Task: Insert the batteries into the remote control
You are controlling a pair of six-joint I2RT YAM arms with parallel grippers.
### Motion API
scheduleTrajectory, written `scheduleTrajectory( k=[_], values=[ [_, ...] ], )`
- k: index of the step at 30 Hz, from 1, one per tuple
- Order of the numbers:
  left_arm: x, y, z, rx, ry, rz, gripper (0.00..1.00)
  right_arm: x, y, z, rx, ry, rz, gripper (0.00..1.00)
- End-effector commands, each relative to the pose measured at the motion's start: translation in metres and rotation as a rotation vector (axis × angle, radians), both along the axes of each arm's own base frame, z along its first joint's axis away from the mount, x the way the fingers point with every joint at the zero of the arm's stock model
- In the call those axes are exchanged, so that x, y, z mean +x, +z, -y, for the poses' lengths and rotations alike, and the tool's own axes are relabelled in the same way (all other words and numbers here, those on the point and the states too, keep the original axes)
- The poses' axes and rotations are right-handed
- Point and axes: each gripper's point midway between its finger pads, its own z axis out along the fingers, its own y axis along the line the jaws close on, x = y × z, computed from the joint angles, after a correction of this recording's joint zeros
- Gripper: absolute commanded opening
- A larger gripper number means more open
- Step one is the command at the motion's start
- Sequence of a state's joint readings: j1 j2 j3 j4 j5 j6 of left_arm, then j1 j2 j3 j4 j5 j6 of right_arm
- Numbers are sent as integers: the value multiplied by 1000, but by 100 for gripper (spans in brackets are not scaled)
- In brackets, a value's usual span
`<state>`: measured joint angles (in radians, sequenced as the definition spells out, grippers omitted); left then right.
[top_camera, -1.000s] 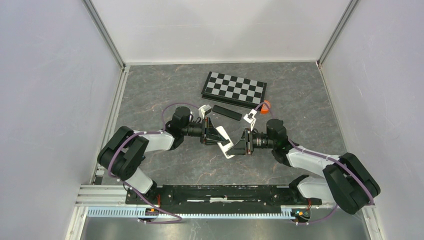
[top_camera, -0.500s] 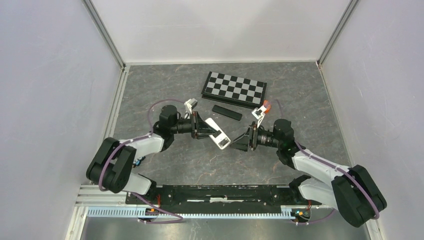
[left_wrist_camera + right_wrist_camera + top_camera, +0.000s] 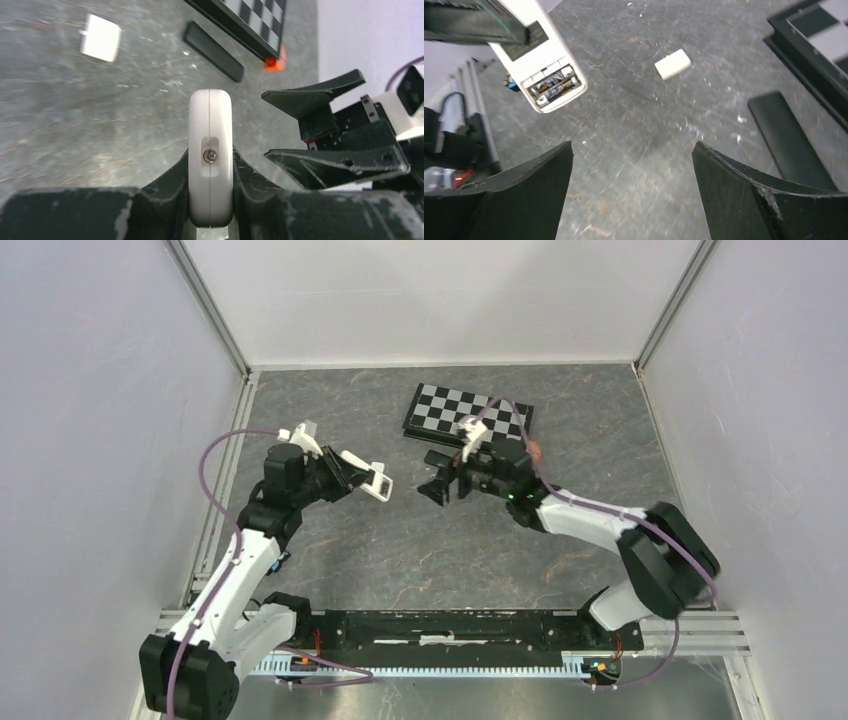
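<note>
My left gripper [image 3: 352, 476] is shut on a white remote control [image 3: 372, 480], which stands edge-on between its fingers in the left wrist view [image 3: 210, 150]. The right wrist view shows the remote's [image 3: 540, 60] open back, with two batteries [image 3: 553, 82] lying side by side in the compartment. My right gripper [image 3: 437, 488] is open and empty [image 3: 632, 146], a short way right of the remote and apart from it. A small white battery cover [image 3: 673, 63] lies loose on the table.
A black remote [image 3: 785, 141] lies on the table behind the right gripper, in front of a folded chessboard [image 3: 470, 412]. A small orange object [image 3: 274, 62] sits by the chessboard's right corner. White walls close the table on three sides.
The right gripper opened wide, let go of the remote's end and pulled back toward the chessboard. The left arm swung left and back with the remote, so the grippers now stand apart.
</note>
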<state>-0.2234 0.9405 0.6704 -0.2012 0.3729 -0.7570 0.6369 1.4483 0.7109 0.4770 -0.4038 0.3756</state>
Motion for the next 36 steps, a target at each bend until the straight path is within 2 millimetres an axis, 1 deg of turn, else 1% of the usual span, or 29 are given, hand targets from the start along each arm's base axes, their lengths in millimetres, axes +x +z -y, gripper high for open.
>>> scheduleTrajectory(
  k=[1,2,4,5,7,9,11,15,18,21,24,25,28,29,30,35,36],
  values=[
    [0,12,-52,226,187,37,2,32,6,-37,-155,41,320,93],
    [0,18,-64,260,241,50,2,36,-2,-45,-180,56,350,93],
    [-2,33,-84,311,336,91,2,48,-11,-61,-221,83,419,93],
    [-4,42,-91,327,367,116,2,52,-19,-70,-247,100,442,94],
    [-7,54,-100,351,401,146,2,65,-27,-87,-282,112,470,95],
    [-9,61,-103,366,402,152,2,77,-38,-102,-289,125,459,95],
    [-9,62,-100,364,384,143,2,90,-51,-117,-310,142,433,95],
    [-9,61,-92,338,353,133,2,103,-74,-138,-334,187,393,95],
    [-8,59,-88,329,331,123,2,106,-91,-146,-362,228,360,95],
    [-7,59,-84,323,316,121,2,102,-104,-152,-374,283,341,96],
    [-6,59,-83,324,307,119,2,103,-117,-157,-403,321,319,95],
    [-6,59,-83,326,305,119,2,102,-125,-158,-415,332,302,93],
    [-7,60,-85,339,303,119,2,105,-136,-160,-459,354,274,78],
    [-8,60,-85,345,303,120,2,107,-138,-160,-475,355,272,75],
    [-8,60,-85,348,301,119,2,107,-140,-158,-494,351,272,72],
    [-8,60,-84,348,293,119,2,107,-143,-152,-559,369,310,70],
    [-8,60,-84,347,292,119,2,104,-148,-149,-581,383,304,67]
  ],
)
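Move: The battery cover lies on the table some 16 cm to the right hand's left, 11 cm ahead and 14 cm below; from the left hand it is about 11 cm ahead, 1 cm to the right and 17 cm down. The remote in the left hand is level with the right hand fore and aft, about 16 cm to its left and 2 cm higher. A black strip lies 16 cm right of the cover and 1 cm farther out, the chessboard 20 cm right and 12 cm beyond. Wide open, the right hand heads for the loose battery cover, about 16 cm left, 11 cm forward and 14 cm down, its fingers tipping downward; at the bottom they straddle the cover and close by about a quarter, not yet gripping. Still holding the remote, the left hand clears away some 8 cm left, rises and settles partly back, turning about 20 degrees counter-clockwise. ##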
